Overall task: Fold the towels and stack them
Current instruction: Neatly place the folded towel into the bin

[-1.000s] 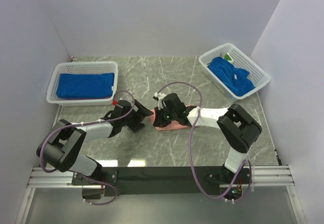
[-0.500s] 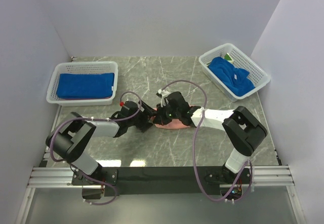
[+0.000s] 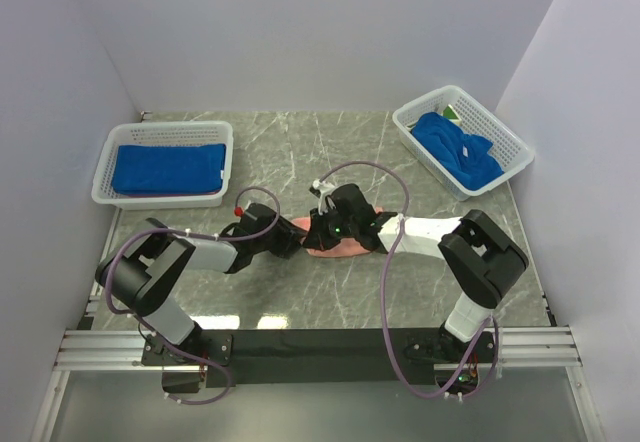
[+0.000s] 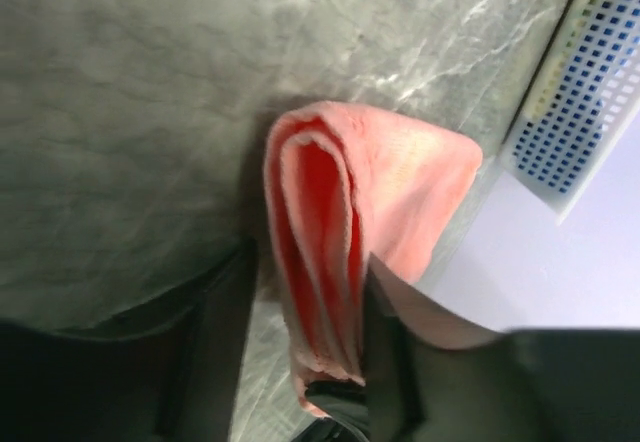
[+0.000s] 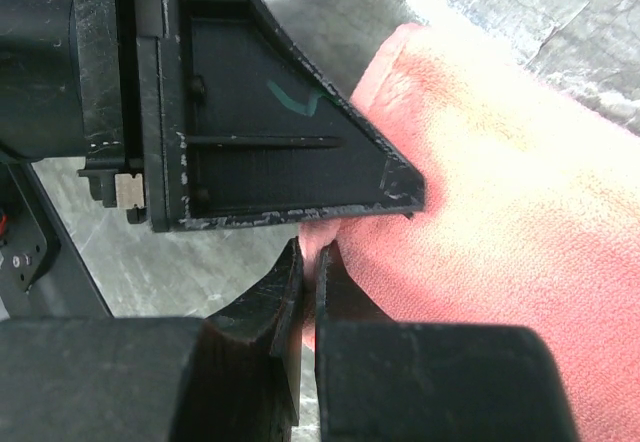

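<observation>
A salmon-pink towel [image 3: 340, 249] lies folded at the table's middle, mostly hidden under both grippers. My left gripper [image 3: 291, 238] reaches in from the left. In the left wrist view its fingers [image 4: 215, 342] are closing on either side of the towel's [image 4: 410, 172] layered fold. My right gripper [image 5: 310, 252] is shut, with a thin edge of the pink towel [image 5: 500, 222] pinched between its tips, right beside the left gripper's black finger [image 5: 260, 162]. A folded royal blue towel [image 3: 168, 167] lies in the left basket. A crumpled blue towel [image 3: 455, 147] fills the right one.
The left white lattice basket [image 3: 165, 199] stands at the back left, and the right basket [image 3: 456, 92] at the back right with a bit of green and white cloth [image 3: 452, 114] at its far end. White walls enclose the table on three sides.
My left gripper has moved right up to the pink towel and its fingers are closing in around the fold. The right gripper has risen slightly and stayed shut on the towel's edge.
</observation>
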Robot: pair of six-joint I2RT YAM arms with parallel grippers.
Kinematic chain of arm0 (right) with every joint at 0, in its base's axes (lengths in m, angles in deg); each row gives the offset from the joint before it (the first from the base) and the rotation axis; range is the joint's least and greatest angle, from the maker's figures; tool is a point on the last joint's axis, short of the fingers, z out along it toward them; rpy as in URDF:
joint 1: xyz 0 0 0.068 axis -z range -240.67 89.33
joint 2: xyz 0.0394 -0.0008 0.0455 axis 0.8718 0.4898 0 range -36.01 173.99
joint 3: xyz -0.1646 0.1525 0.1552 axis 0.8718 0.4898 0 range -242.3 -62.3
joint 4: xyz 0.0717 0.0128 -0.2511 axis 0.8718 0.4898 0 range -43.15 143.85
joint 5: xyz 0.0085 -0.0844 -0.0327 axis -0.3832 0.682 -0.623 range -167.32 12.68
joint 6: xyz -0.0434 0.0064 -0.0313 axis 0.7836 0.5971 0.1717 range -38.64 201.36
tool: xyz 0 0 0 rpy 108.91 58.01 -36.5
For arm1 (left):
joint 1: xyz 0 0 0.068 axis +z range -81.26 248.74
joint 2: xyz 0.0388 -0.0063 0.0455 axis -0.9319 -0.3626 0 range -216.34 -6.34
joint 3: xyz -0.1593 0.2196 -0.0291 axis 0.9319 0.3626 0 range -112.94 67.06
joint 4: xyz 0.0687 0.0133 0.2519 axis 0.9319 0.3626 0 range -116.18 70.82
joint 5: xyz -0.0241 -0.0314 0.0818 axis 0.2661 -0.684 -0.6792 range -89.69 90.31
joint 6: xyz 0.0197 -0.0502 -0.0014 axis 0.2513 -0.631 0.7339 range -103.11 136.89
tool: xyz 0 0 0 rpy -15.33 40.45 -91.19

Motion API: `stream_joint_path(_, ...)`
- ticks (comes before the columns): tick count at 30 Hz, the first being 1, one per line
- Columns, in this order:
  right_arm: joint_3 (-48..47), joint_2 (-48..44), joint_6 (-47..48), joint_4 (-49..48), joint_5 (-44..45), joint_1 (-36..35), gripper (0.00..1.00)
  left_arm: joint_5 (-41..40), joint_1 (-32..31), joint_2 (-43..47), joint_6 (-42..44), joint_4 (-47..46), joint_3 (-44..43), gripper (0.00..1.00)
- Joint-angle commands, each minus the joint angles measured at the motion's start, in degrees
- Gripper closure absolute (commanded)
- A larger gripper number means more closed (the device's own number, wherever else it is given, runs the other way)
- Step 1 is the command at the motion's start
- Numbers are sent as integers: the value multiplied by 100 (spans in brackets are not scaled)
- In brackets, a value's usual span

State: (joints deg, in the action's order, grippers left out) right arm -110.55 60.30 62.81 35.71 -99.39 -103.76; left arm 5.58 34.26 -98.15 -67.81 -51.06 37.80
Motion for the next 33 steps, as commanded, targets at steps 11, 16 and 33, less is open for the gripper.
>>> stream_joint_path(11,-115,-648,421,585,175,-103,44,-317,-24,224,506,519,87,95)
stream_joint_path(16,61,-1578,712,1235,957,-77,9,-475,-6,401,1543,1606,-668,99)
stream_joint_path(33,948,-3856,879,2195,1811,3,5,-791,2023,235,5147,5113,-4242,99)
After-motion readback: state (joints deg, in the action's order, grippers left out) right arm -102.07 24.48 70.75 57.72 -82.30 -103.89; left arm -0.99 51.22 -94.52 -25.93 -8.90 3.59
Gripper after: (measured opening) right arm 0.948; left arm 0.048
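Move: The folded peach towel's middle is some 10 cm to the right of my left hand, about 1 cm nearer me and a touch lower; its left end already lies between the half-open left fingers. My right gripper, still pinching that end, stands about 2 cm right and 2 cm back. The left bin with the blue towel in it is roughly 32 cm left and 17 cm ahead. From my right hand, the peach towel's middle is 8 cm right, 2 cm ahead. I take the peach towel over from my right hand: my left fingers shut on its left end, sinking about 1 cm, while the right fingers open wide, let go and pull away up and to the right, about 10 cm each way. Then my left hand swings left, forward and up at once, some 11 cm each, towards the left bin, its left side rolling up some 30 degrees. ##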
